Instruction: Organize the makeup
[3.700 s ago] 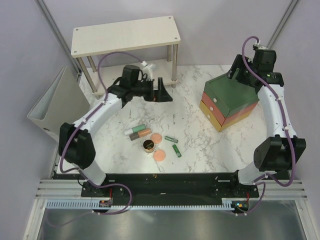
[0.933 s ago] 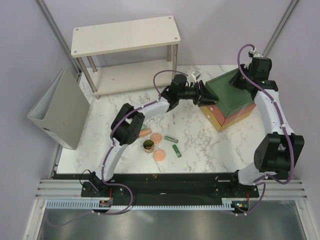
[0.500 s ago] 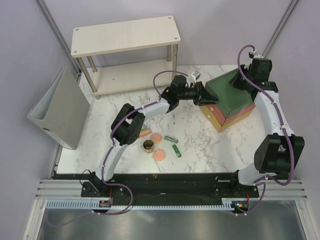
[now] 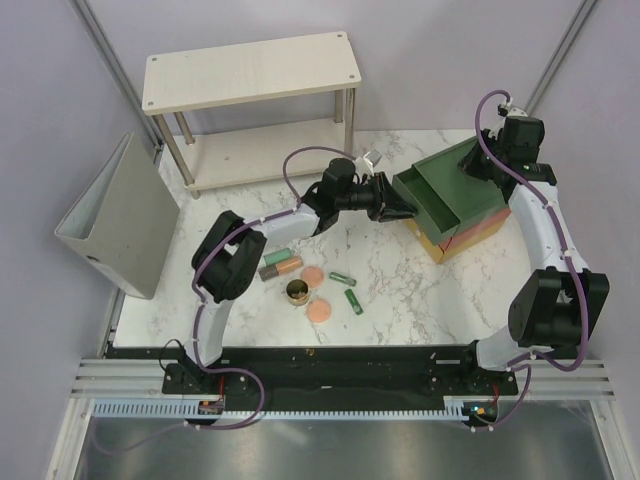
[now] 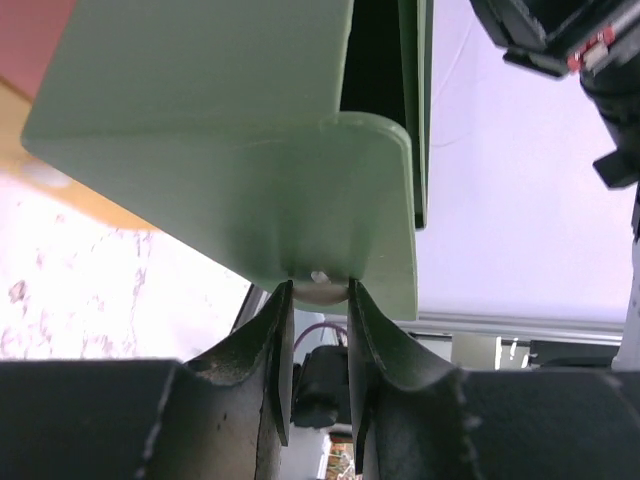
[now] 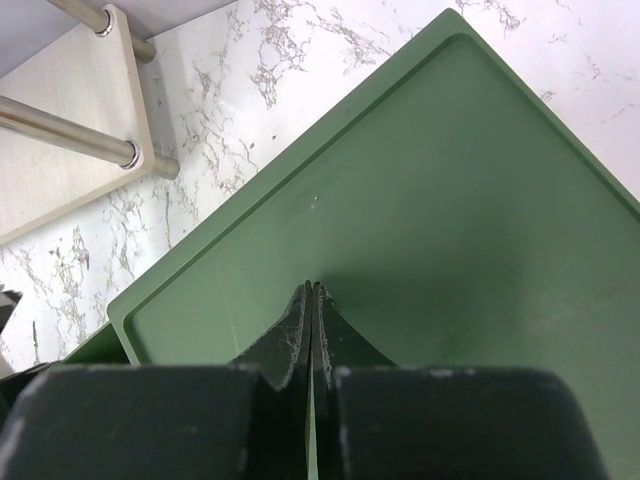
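Observation:
The makeup lies in the middle of the marble table: a mint tube [image 4: 271,259], a grey-orange tube [image 4: 281,268], two peach discs [image 4: 313,276] [image 4: 320,311], a dark gold-rimmed jar [image 4: 297,292] and two short green tubes [image 4: 343,278] [image 4: 352,300]. My left gripper [image 4: 400,208] [image 5: 320,300] is shut on the pale knob [image 5: 320,290] of the green top drawer [image 4: 430,195] [image 5: 240,170], which stands pulled out of the drawer box [image 4: 475,215]. My right gripper [image 4: 482,168] [image 6: 312,288] is shut, with its tips pressing on the box's green top [image 6: 450,200].
A wooden two-level shelf [image 4: 250,75] [image 6: 60,150] stands at the back left. A grey binder [image 4: 115,215] leans at the left edge. The red and yellow drawers below the green one stay closed.
My left gripper closed on the knob and moved left, drawing the green drawer out. The right gripper stayed on the box top.

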Robot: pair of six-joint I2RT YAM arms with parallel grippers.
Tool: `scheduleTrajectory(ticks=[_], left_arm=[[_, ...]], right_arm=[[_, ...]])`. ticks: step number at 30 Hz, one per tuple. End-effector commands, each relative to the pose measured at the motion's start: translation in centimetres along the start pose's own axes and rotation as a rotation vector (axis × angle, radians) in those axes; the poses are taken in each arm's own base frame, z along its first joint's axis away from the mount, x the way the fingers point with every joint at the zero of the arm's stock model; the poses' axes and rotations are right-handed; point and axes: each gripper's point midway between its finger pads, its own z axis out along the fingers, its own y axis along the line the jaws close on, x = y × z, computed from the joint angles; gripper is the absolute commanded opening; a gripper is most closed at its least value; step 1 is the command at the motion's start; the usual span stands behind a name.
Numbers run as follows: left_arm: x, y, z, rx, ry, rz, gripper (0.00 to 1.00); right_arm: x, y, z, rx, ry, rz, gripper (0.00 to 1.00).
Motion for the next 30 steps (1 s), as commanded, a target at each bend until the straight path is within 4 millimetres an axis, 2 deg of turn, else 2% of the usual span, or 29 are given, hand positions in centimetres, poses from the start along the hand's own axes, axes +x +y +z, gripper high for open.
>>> scheduleTrajectory(ticks=[1,3,5,6,7,12,15,16,18,19,20,22,23,26,27,28,30], left_arm=[[2.8,-0.7,-2.6,-0.013,0.068,0.081,0.02],[3.5,-0.5,-3.5,-0.024,0.080,0.082,0.02],[4.7,1.1,-4.3,-0.064,0.100,0.072,0.02],[4.8,0.9,-4.8,-0.068,0.098,0.079,0.02],[5.4,1.8,-5.1,-0.086,0.110,0.080,0.02],[6.0,3.1,-6.2,-0.147,0.103,0.087,0.02],[5.7,3.1,-6.2,-0.145,0.097,0.085,0.18],[5.5,2.9,-6.1,-0.140,0.097,0.095,0.36],[5.4,2.8,-6.0,-0.144,0.098,0.102,0.51],[5.3,2.6,-6.1,-0.145,0.099,0.124,0.63],[5.1,2.4,-6.2,-0.150,0.091,0.142,0.67],[5.1,2.2,-6.7,-0.164,0.094,0.188,0.72],[5.0,1.3,-7.1,-0.161,0.086,0.221,0.72],[5.3,1.7,-8.7,-0.230,0.084,0.305,0.72],[5.4,0.8,-9.6,-0.249,0.074,0.341,0.72],[6.1,2.2,-10.8,-0.314,0.106,0.373,0.72],[6.2,3.1,-12.7,-0.413,0.098,0.422,0.73]], right_arm=[[6.9,-2.5,0.2,0.081,0.238,0.038,0.00],[6.9,-2.4,0.2,0.079,0.237,0.037,0.00],[7.0,-2.5,0.2,0.080,0.240,0.039,0.00],[7.1,-2.4,0.2,0.079,0.242,0.040,0.00],[7.1,-2.5,0.2,0.077,0.242,0.037,0.00],[7.5,-2.4,0.3,0.075,0.251,0.042,0.00],[7.7,-2.5,0.4,0.075,0.256,0.043,0.00],[7.7,-2.4,0.5,0.074,0.256,0.044,0.00],[7.7,-2.5,0.4,0.075,0.256,0.043,0.00],[7.7,-2.5,0.4,0.075,0.257,0.045,0.00],[7.7,-2.5,0.4,0.076,0.254,0.040,0.00],[7.6,-2.6,0.4,0.078,0.253,0.039,0.00],[7.7,-2.5,0.4,0.076,0.254,0.040,0.00],[7.6,-2.5,0.3,0.078,0.253,0.039,0.00],[7.7,-2.5,0.3,0.077,0.253,0.041,0.00],[7.8,-2.5,0.3,0.075,0.256,0.039,0.00],[7.8,-2.5,0.3,0.076,0.256,0.039,0.00]])
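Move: The green top drawer's knob is already between the left fingers, with the drawer part-way out. Its cabinet's middle lies about 12 cm to that hand's right, 6 cm farther out and 5 cm lower. On the table some 15 cm below, one green tube lies about 17 cm left and 11 cm back, the other 14 cm left and 17 cm back. From the right hand the knob is roughly 11 cm left, 10 cm back and 4 cm lower. The green drawer is drawn farther out of its cabinet by the knob, the left hand pulling left and back about 6 cm while the closed right fingertips stay resting on the cabinet top. Then the left fingers open wide off the knob, and the hand drops a few centimetres and backs off farther left, its fingers tilting nearly 20 degrees downward. ##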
